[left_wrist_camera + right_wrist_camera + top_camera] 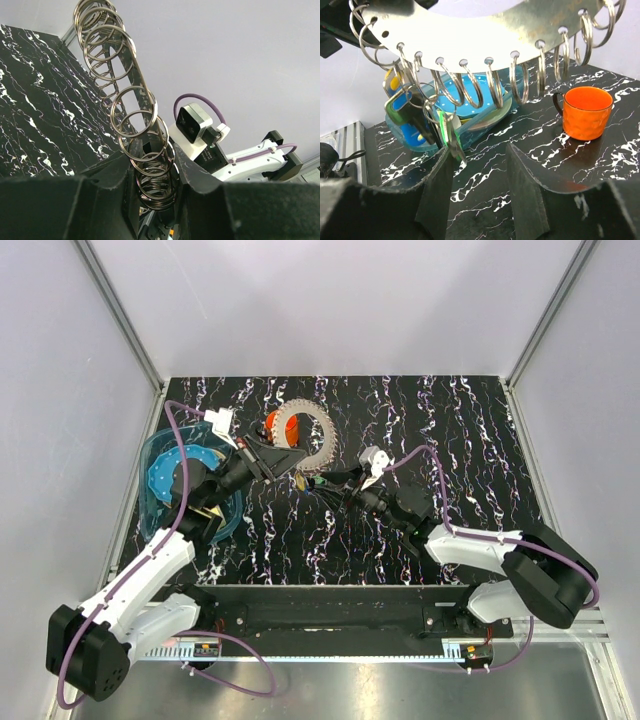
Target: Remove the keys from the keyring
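The keyring (308,432) is a flat metal ring with many wire loops round its rim, held up off the table. My left gripper (283,456) is shut on its near edge; in the left wrist view the loops (150,170) sit pinched between the fingers. The keys (412,117) hang in a bunch from the loops under the plate (485,35), blue, yellow and green-headed. My right gripper (480,150) is open just below them. Its left finger (437,175) is beside the green key (448,134), and nothing lies between the jaws. From above, the right gripper (338,490) sits by the keys (312,483).
An orange cup (585,114) stands on the black marbled table behind the keyring, also seen from above as the cup (271,427). A blue glass dish (165,485) with stacked plates sits at the left, under the left arm.
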Tool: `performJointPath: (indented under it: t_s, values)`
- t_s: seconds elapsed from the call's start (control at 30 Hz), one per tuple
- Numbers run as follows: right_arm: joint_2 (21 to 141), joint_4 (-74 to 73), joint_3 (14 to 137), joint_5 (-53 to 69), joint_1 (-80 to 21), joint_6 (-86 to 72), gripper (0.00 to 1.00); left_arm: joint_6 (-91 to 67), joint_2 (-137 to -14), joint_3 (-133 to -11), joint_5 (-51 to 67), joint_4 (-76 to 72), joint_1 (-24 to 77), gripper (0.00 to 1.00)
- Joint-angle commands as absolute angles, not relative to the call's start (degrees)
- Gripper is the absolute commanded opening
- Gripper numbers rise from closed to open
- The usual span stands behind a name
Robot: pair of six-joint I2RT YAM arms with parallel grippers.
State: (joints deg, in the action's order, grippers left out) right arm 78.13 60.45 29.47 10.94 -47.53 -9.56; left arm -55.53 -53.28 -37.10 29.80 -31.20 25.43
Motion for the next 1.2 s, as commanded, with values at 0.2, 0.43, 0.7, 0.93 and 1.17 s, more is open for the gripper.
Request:
performJointPath:
  t_s: [0.2,0.43,0.7,0.93,1.17]
  values:
    - [78.8,66.2,32.3,9.6,-48.1,-6.9,0.48,-55.5,-51.9,-39.8,28.2,-36.1,26.0,0.00]
    - [80.2,66.4,33.7,9.5,-48.3,-7.3,0.44,-54.8,-51.4,-40.0,28.0,-35.3,26.0,0.00]
    - [80.2,67.2,33.8,9.7,-48.7,-7.3,0.38,-53.7,-51.3,-41.0,28.1,-33.0,26.1,0.00]
    - [74.6,64.1,30.1,7.6,-48.8,-6.9,0.00,-51.2,-52.7,-41.7,27.4,-32.3,26.0,0.00]
    - [66.8,38.4,34.1,2.4,-48.7,-2.5,0.00,-43.9,-54.8,-36.4,22.0,-29.9,27.0,0.00]
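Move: The green key hangs close before the right hand's open fingers: about 2 cm to the left and 2 cm above, level with them fore and aft. The yellow-headed key hangs 2 cm farther left of the green key. The ring plate's middle is some 6 cm ahead, 2 cm left and 8 cm up; the orange mug is about 20 cm ahead, 7 cm left and 15 cm below. From the left hand the green key lies about 5 cm back, 3 cm right and 9 cm below. The right fingers pinch the green key: the hand eases up about 2 cm and slightly left with the fingers slowly closing, then snaps them shut and draws the key back to the right, about 2 cm, still edging up. The left hand keeps its grip on the ring plate, almost still until it shifts about 1 cm forward and down at the end. ##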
